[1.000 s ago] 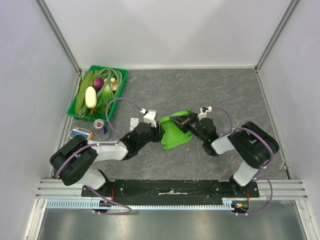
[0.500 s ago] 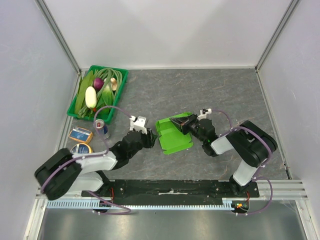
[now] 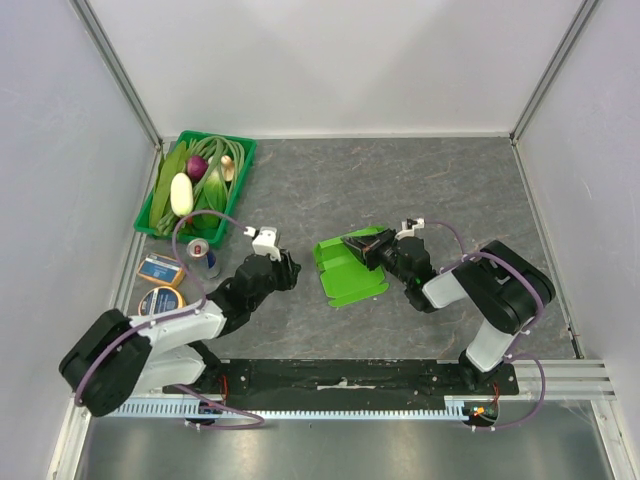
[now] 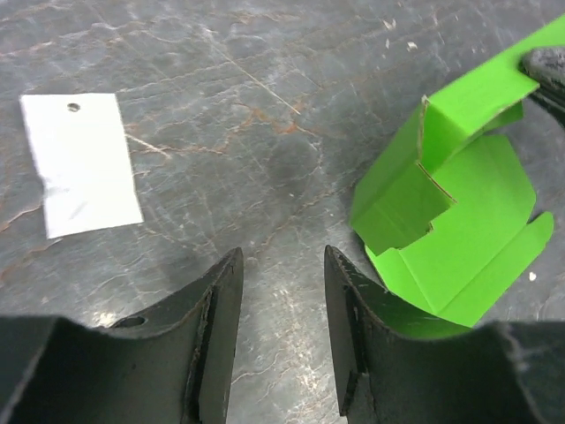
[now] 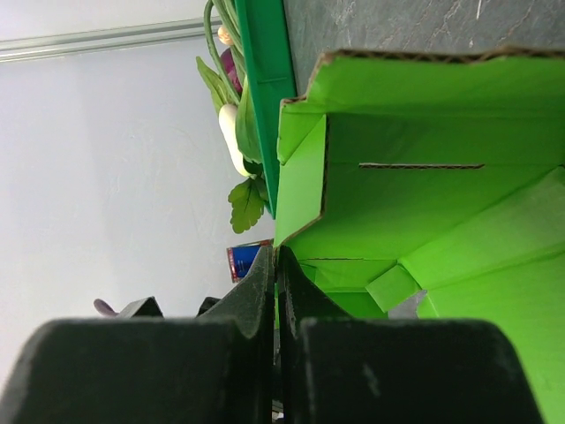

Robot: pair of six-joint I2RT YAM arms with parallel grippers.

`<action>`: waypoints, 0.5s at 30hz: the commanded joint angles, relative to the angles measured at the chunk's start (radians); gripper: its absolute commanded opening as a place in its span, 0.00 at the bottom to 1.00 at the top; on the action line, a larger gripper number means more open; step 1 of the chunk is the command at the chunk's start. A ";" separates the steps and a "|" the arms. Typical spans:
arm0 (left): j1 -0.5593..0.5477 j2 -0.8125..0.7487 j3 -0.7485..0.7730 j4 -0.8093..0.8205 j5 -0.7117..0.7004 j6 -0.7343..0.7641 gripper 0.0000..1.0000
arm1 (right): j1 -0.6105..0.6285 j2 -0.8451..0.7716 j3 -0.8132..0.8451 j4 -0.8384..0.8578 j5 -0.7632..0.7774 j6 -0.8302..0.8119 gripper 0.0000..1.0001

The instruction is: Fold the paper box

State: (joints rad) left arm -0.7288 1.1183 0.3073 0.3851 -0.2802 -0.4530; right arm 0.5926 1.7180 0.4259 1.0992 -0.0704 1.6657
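Note:
The paper box point(image 3: 348, 270) is lime-green card, partly folded, with one side wall raised, and it rests on the grey table. My right gripper point(image 3: 362, 248) is shut on the box's upper right flap. In the right wrist view its jaws point(image 5: 276, 253) pinch a thin edge of the paper box point(image 5: 424, 194). My left gripper point(image 3: 289, 268) stands open to the left of the box, apart from it. The left wrist view shows only bare table between its fingers point(image 4: 225, 291), with the paper box point(image 4: 450, 230) off to the right.
A green crate point(image 3: 247, 160) of vegetables stands at the back left. Near the left arm are a drink can point(image 3: 203, 256) and two tins, one round and one rectangular. A white paper slip point(image 4: 81, 163) lies on the table. Walls close in the left, right and back sides.
My left gripper has drawn back to the left, away from the box's left edge. The box has settled slightly. The right gripper keeps its hold.

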 commanded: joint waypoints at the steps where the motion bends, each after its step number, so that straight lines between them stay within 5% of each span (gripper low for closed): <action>1: 0.011 0.095 0.036 0.219 0.127 0.127 0.49 | -0.001 0.014 0.010 0.016 0.003 0.008 0.00; 15: -0.001 0.261 0.075 0.357 0.246 0.206 0.46 | 0.003 0.060 -0.062 0.149 0.035 -0.011 0.00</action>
State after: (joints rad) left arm -0.7200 1.3468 0.3672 0.6491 -0.0731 -0.2981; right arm 0.5926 1.7443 0.4023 1.1389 -0.0658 1.6749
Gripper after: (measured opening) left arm 0.465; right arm 0.010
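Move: Just right of the left hand, about 6 cm over and 3 cm farther out, is the bent flap at the left end of the paper box, roughly at fingertip height; the box's middle is some 11 cm to the right, nearly level ahead and 3 cm lower. The white card lies 4 cm ahead, 6 cm left, on the table. From the right hand the flap is 5 cm left, 2 cm back and slightly below. Swinging about 5 cm to its right and a little forward, the left hand brings its half-open fingers up to the box's bent end flap, dipping a centimetre on the way, then rising again while turning some 15 degrees clockwise. The right hand, still shut on the far wall's folded edge, sinks about 1 cm. ##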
